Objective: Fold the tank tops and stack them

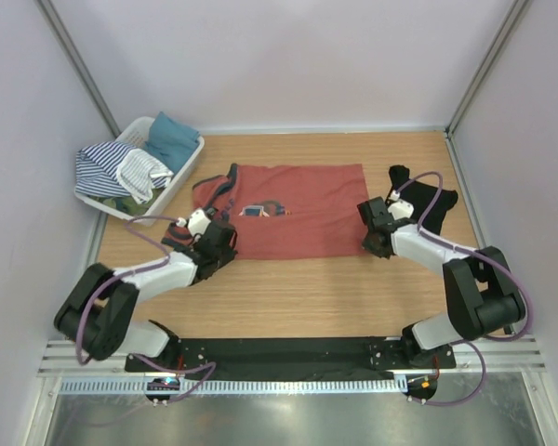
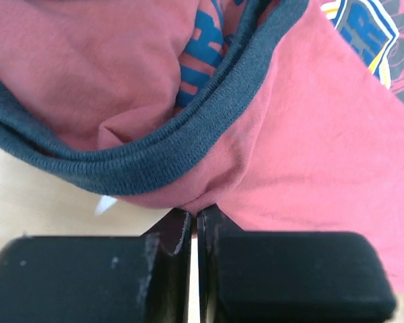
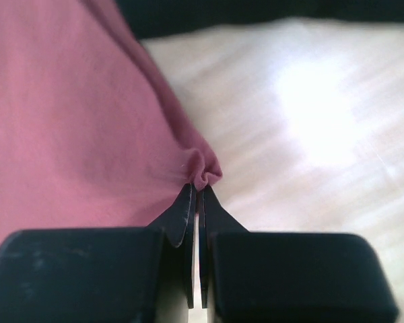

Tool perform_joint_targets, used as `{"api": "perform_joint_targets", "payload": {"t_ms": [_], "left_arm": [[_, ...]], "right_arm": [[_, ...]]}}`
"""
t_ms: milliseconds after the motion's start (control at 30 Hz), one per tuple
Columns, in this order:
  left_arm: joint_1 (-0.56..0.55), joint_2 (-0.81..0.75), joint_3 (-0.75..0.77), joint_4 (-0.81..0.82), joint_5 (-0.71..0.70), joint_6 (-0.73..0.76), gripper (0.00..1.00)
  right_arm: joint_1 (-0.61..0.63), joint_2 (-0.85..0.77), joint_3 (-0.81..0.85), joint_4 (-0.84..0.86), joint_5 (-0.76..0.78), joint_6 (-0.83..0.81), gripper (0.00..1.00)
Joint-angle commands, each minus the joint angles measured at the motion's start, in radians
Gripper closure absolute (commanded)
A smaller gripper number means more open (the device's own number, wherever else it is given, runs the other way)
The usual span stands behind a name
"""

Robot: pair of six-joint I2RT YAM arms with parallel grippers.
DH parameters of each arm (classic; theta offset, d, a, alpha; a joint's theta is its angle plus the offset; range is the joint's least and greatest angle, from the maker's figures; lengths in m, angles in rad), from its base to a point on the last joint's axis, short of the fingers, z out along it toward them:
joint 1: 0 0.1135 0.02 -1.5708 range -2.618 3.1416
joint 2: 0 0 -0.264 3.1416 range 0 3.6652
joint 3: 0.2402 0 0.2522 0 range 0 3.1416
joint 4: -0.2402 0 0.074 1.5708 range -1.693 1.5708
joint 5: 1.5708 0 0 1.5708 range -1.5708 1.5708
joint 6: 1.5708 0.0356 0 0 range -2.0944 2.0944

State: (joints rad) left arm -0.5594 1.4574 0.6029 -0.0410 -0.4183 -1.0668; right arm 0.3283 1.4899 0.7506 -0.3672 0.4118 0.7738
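Note:
The rust-red tank top lies spread on the wooden table, its navy-edged straps bunched at the left end. My left gripper is shut on the red cloth at its near left corner, just below the strap edging. At the near right corner my right gripper is shut on a pinch of the red hem. The black tank top lies crumpled behind my right arm at the far right.
A white plastic basket holding striped and teal clothes stands at the far left. Bare wood runs between the red top and the arm bases. Walls close in both sides.

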Motion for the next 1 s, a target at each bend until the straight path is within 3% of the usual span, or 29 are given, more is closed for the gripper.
{"api": "perform_joint_targets", "payload": {"t_ms": [0, 167, 300, 333, 400, 467, 500, 533, 567, 733, 800, 967], "left_arm": [[-0.013, -0.182, -0.078, -0.129, 0.012, -0.027, 1.00], [-0.031, -0.414, -0.201, -0.278, 0.018, -0.105, 1.00], [-0.037, -0.571, -0.279, -0.353, 0.058, -0.143, 0.97], [-0.037, -0.613, -0.304, -0.365, 0.064, -0.151, 0.92], [-0.040, -0.646, -0.321, -0.398, 0.084, -0.153, 0.68], [-0.040, -0.680, -0.318, -0.450, 0.099, -0.147, 0.34], [-0.042, -0.692, -0.312, -0.471, 0.102, -0.142, 0.31], [-0.043, -0.703, -0.287, -0.517, 0.093, -0.130, 0.30], [-0.043, -0.729, -0.273, -0.536, 0.087, -0.121, 0.29], [-0.045, -0.773, -0.114, -0.629, -0.003, -0.027, 0.28], [-0.043, -0.728, -0.012, -0.658, -0.031, 0.047, 0.21], [-0.011, -0.533, 0.199, -0.642, -0.036, 0.246, 0.16]], "right_arm": [[0.017, -0.086, -0.014, -0.203, 0.130, 0.157, 0.99], [0.069, -0.166, -0.037, -0.410, 0.140, 0.303, 0.99], [0.080, -0.270, -0.134, -0.420, 0.070, 0.354, 0.99], [0.081, -0.310, -0.149, -0.415, 0.043, 0.361, 0.99], [0.084, -0.348, -0.191, -0.423, 0.024, 0.377, 0.96], [0.084, -0.401, -0.212, -0.434, 0.010, 0.374, 0.78], [0.086, -0.416, -0.215, -0.443, 0.013, 0.375, 0.66], [0.086, -0.449, -0.215, -0.458, 0.025, 0.374, 0.56], [0.086, -0.465, -0.208, -0.461, 0.031, 0.368, 0.55], [0.086, -0.511, -0.116, -0.467, 0.093, 0.257, 0.55], [0.086, -0.496, -0.048, -0.413, 0.107, 0.138, 0.57], [0.084, -0.430, 0.050, -0.227, -0.089, -0.144, 0.59]]}}
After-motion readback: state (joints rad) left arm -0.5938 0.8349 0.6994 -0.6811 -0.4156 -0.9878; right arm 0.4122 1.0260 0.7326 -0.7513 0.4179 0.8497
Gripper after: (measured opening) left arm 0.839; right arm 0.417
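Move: The left gripper already pinches the red tank top's near edge by the navy trim; its goal is bare table about 11 cm back and 3 cm left. The printed logo lies some 14 cm ahead and 10 cm right, the basket roughly 30 cm ahead and 30 cm left. The right gripper already holds the near right corner; its goal is about 12 cm back and 2 cm right, with the folded black tank top about 18 cm ahead and 15 cm right. Draw both grippers back together, keeping the pinch on the red tank top's near edge and dragging it some 11 cm low over the table towards the bases; the left also drifts a little left. Open both sets of fingers to let go, the left wider, then lift clear while swinging forward again over the cloth, left about 10 cm up, right about 8 cm. ##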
